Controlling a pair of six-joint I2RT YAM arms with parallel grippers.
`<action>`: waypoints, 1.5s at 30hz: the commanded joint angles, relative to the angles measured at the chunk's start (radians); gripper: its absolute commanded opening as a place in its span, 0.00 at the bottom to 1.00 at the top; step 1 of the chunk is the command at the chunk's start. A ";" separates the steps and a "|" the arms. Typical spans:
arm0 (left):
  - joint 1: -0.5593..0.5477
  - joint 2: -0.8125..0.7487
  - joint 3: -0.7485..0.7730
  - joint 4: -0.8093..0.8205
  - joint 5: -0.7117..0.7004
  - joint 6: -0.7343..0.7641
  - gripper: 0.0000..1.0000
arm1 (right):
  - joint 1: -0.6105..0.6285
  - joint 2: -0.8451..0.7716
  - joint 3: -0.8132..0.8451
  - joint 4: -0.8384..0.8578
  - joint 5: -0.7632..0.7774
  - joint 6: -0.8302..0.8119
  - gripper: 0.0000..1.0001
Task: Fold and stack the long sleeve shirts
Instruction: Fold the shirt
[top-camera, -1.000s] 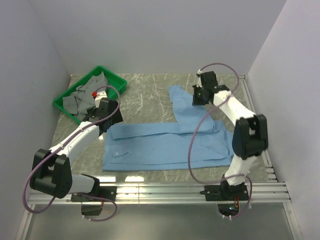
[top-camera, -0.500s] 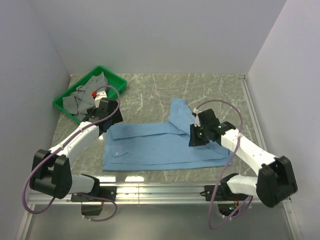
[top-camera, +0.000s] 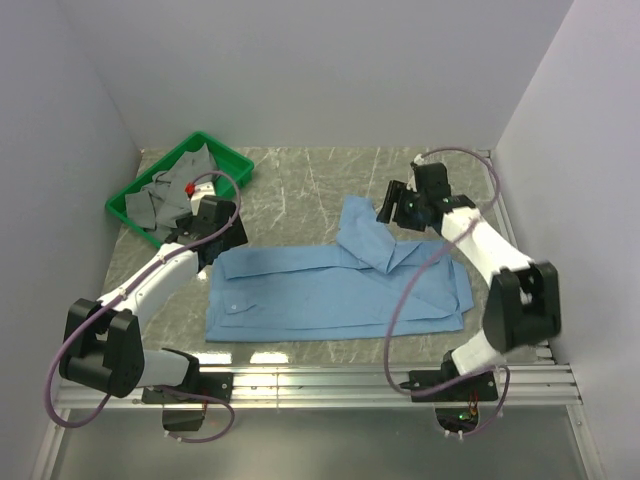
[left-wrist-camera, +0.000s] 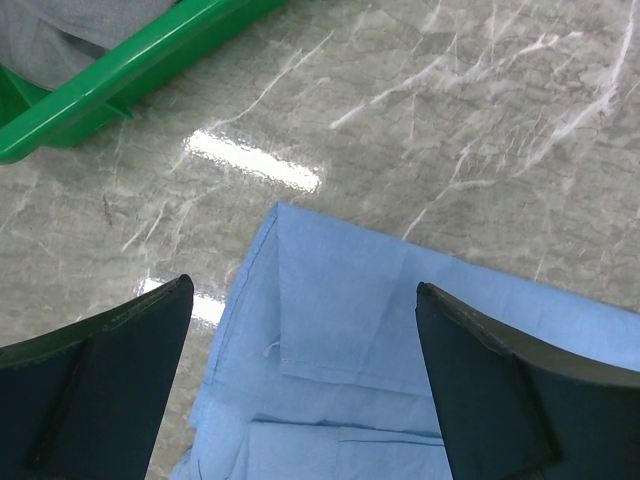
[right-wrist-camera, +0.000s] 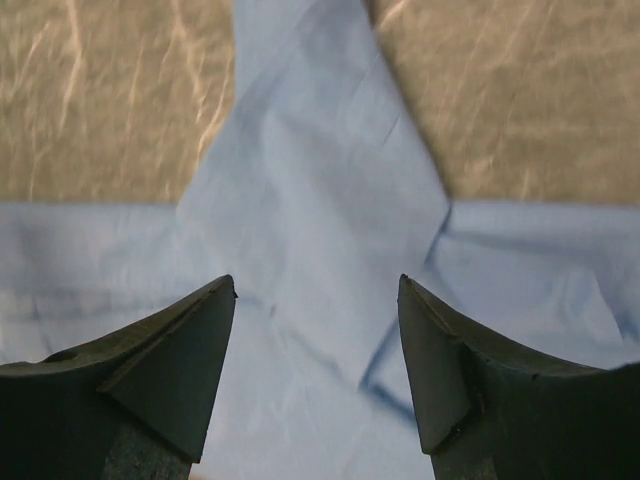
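Observation:
One light blue long sleeve shirt (top-camera: 320, 295) lies flat across the middle of the marble table, its right sleeve (top-camera: 362, 232) doubled back over the body. My left gripper (top-camera: 226, 240) hovers open over the shirt's far left corner (left-wrist-camera: 340, 330), the cloth lying flat between its dark fingers (left-wrist-camera: 110, 380); the left gripper (left-wrist-camera: 302, 286) holds nothing. My right gripper (top-camera: 392, 208) is open above the folded sleeve (right-wrist-camera: 310, 200), clear of the cloth. In the right wrist view the right gripper (right-wrist-camera: 316, 282) has empty space between its fingertips.
A green tray (top-camera: 232, 157) holding several grey cloths stands at the back left, its rim (left-wrist-camera: 100, 90) just beyond the left gripper. Walls close the table on three sides. Bare marble shows behind the shirt and at the right.
The right gripper carried the sleeve end from the far side down onto the shirt body, opened, let it go, and rose back toward the far right. The left arm stayed still.

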 joint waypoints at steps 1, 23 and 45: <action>0.003 -0.025 0.024 0.008 0.019 -0.008 0.99 | -0.027 0.165 0.102 0.090 -0.045 0.047 0.73; 0.003 -0.011 0.032 0.004 -0.002 0.001 0.99 | -0.023 0.603 0.371 0.000 -0.177 -0.160 0.54; 0.003 -0.053 0.021 0.016 0.032 0.000 0.99 | 0.199 -0.151 0.160 -0.089 -0.107 -0.213 0.00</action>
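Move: The shirt's right sleeve lies doubled back on the table; its cuff end, the part to grip, is about 7 cm ahead of the right gripper, 4 cm to its left and 13 cm below. The folded body's middle sits some 15 cm back and 10 cm left of that gripper, its right shoulder corner about 7 cm back and 14 cm to the right, both on the table. From the idle left gripper the cuff end is roughly 10 cm ahead and 27 cm to the right. Reach the open right gripper forward and down about 11 cm onto the sleeve near its cuff, shut the fingers to pinch the cloth, then raise it some 23 cm off the table, drawing back and to the left towards the body as it climbs. While lifting, tilt the fingertips up nearly 30 degrees, keeping the grip shut. ##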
